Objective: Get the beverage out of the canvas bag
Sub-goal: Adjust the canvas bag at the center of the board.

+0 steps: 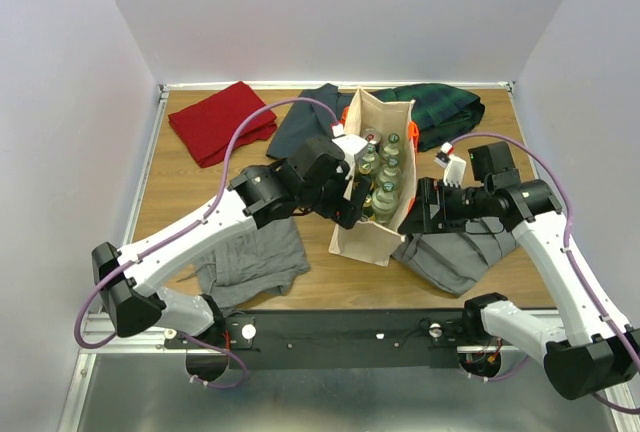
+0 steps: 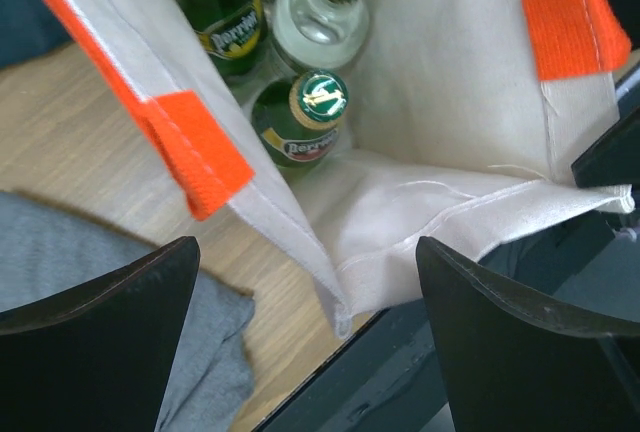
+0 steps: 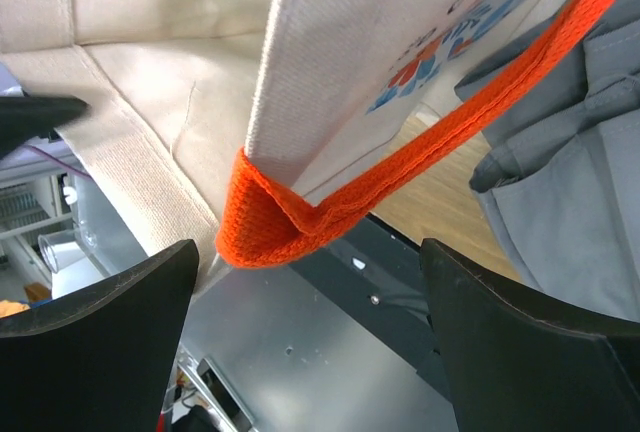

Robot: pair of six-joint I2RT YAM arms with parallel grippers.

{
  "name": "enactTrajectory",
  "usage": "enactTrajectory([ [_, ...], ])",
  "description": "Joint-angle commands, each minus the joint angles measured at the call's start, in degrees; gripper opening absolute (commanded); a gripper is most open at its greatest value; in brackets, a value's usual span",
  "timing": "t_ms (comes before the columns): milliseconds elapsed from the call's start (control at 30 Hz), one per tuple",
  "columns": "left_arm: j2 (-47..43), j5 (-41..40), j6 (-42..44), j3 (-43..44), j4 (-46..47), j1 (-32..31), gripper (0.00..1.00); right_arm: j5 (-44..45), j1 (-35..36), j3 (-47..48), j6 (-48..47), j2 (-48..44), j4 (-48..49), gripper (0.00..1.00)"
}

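Note:
The beige canvas bag [image 1: 362, 237] with orange handles stands upright mid-table, holding several glass bottles [image 1: 384, 174]. My left gripper [image 1: 347, 209] is open at the bag's left rim. In the left wrist view the bag's near corner [image 2: 345, 287] lies between the open fingers [image 2: 120, 322] of my left gripper [image 2: 308, 282], with a green Perrier bottle [image 2: 300, 124] and a clear bottle [image 2: 318, 14] just beyond. My right gripper [image 1: 413, 214] is open at the bag's right rim. In the right wrist view an orange handle loop [image 3: 290, 224] hangs just ahead of my open right gripper [image 3: 308, 262].
Grey folded clothes [image 1: 460, 252] lie on the left [image 1: 250, 262] and on the right under the right arm. A red cloth [image 1: 220, 120], a dark blue cloth [image 1: 303, 127] and a dark green plaid cloth [image 1: 442, 107] lie at the back.

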Motion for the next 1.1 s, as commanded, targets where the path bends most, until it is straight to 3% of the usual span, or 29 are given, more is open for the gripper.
enactTrajectory([
  [0, 0.7, -8.1, 0.2, 7.4, -4.5, -0.5, 0.99, -1.2, 0.4, -2.4, -1.4, -1.1, -3.7, 1.0],
  [200, 3.0, -10.7, 0.9, 19.6, -7.6, -0.4, 0.99, -1.0, 0.4, -3.3, -1.4, -1.5, -3.5, 1.0],
  [500, 15.1, -3.6, 1.7, 31.3, -10.5, -0.4, 0.99, 0.0, 0.4, -3.5, -1.0, -2.0, -2.8, 1.0],
  [733, 17.5, 0.0, 0.9, 27.4, -7.9, -0.4, 0.99, 0.8, 0.4, -3.1, -1.2, -2.9, -2.7, 1.0],
  [1067, 11.9, 5.8, -3.4, 12.5, -2.3, -0.6, 0.99, -1.1, 0.5, -4.8, -1.3, -4.9, -2.4, 1.0],
])
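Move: The canvas bag stands with its middle about 7 cm ahead, 6 cm to the right and 8 cm below the left hand, which is outside its near-left corner. The nearest green bottle is roughly 4 cm right and 1 cm ahead, 10 cm lower; the left grey cloth lies some 21 cm left and 2 cm back, 18 cm down. From the right hand, the bag's middle is about 8 cm ahead, 6 cm left and 8 cm below. Over the canvas bag's left rim goes the open left hand: it rises about 13 cm while reaching forward and tipping its fingers up, swings right, then drops just as far, easing back a little, to end over the mouth's near end, 5 cm farther right. The right hand stays open at the bag's near-right strap corner. ##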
